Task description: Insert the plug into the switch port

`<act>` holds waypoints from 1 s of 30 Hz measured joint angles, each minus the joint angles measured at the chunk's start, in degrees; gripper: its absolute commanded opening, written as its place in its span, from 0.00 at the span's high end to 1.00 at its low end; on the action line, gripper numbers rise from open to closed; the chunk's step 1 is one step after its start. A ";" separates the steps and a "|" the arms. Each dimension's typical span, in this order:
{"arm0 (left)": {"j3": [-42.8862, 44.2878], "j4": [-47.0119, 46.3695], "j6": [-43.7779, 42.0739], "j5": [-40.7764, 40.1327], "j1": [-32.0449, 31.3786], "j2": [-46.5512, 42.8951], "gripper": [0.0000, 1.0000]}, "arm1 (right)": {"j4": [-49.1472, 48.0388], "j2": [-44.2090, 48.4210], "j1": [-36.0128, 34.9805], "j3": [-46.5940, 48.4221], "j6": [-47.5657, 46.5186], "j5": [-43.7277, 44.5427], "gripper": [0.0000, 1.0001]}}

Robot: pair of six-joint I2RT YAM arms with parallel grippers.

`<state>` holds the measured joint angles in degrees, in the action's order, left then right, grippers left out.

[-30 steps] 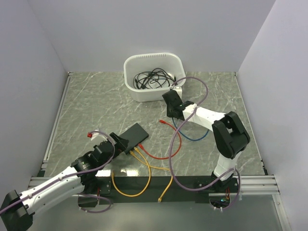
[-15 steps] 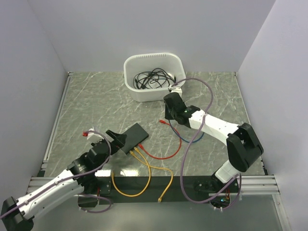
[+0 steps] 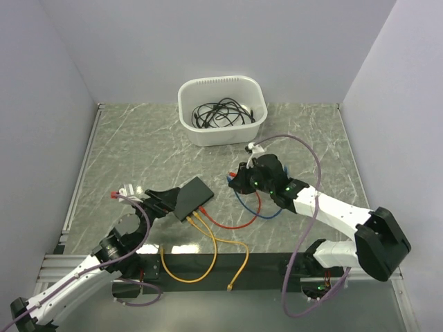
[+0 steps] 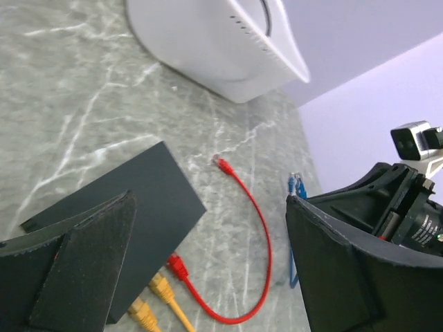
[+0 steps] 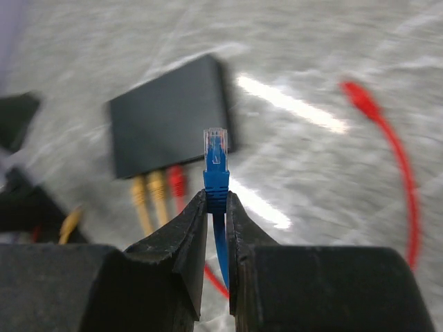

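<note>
The flat black switch (image 3: 192, 197) lies on the marble table, left of centre. Its ports (image 3: 197, 211) run along the near long edge, where two yellow plugs (image 5: 148, 185) and a red plug (image 5: 177, 181) sit in sockets. My right gripper (image 5: 217, 200) is shut on a blue plug (image 5: 216, 166) whose clear tip points at the switch (image 5: 169, 124) from a short distance. Seen from above, that gripper (image 3: 235, 181) hovers just right of the box. My left gripper (image 3: 159, 200) stands open at the box's left end, one finger (image 4: 90, 263) over the switch (image 4: 138, 200), holding nothing.
A white tub (image 3: 221, 111) of black cables stands at the back. The red cable (image 3: 242, 221) loops right of the switch, its free end (image 4: 221, 163) lying loose. Yellow cables (image 3: 208, 256) trail to the near edge. The blue cable (image 3: 266, 213) hangs under my right arm.
My right arm has swung from beside the tub up and forward toward the switch, carrying the blue plug. My left arm has risen and turned a little, its gripper still open.
</note>
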<state>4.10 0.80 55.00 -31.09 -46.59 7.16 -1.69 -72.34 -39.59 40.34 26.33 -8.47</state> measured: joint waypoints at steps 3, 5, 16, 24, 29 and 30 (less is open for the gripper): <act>-0.55 -2.25 -1.44 2.01 0.00 -0.85 0.01 | -5.16 2.32 -1.29 -2.80 -0.26 -5.88 1.00; -0.55 -3.96 -2.58 4.79 0.02 -0.68 0.03 | -7.50 3.23 -3.08 -4.04 -0.87 -8.09 1.00; -1.09 -19.45 -7.04 19.87 0.02 3.02 0.12 | -15.30 5.44 -9.46 -6.45 -3.74 -17.40 1.00; -1.09 -28.24 -7.69 27.10 0.02 6.21 0.21 | -17.00 5.57 -10.43 -7.02 -4.63 -20.55 1.00; -1.11 -32.41 -7.76 30.14 0.02 9.31 0.32 | -18.10 5.60 -10.64 -7.08 -4.79 -21.16 1.00; -1.14 -33.42 -7.76 30.64 0.02 10.03 0.33 | -18.38 5.64 -10.69 -7.13 -4.79 -21.31 1.00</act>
<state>2.96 -32.62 47.24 -0.45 -46.57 17.19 -20.08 -66.70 -50.28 33.21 21.54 -29.78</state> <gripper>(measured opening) 0.695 0.196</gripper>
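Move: The open left gripper, where the right hand is taking the blue plug it already holds, lies about 19 cm to the right hand's left, 5 cm back and 2 cm above. The switch's middle is some 13 cm left, 1 cm ahead and 11 cm below the right hand; the loose red plug is about 8 cm ahead, level sideways. From the left hand, the blue plug is roughly 18 cm right, 6 cm ahead and slightly below, the switch 6 cm ahead and 6 cm right, well below. Still pinching the blue plug, the right hand draws back about 11 cm while moving left and rising, towards the left gripper; it turns some 30 degrees counter-clockwise and levels out so the plug points left. The empty left hand rises, shifts right and eases back, swinging clockwise towards the plug and tipping its fingers up, the open fingers narrowing partway without touching the plug. ##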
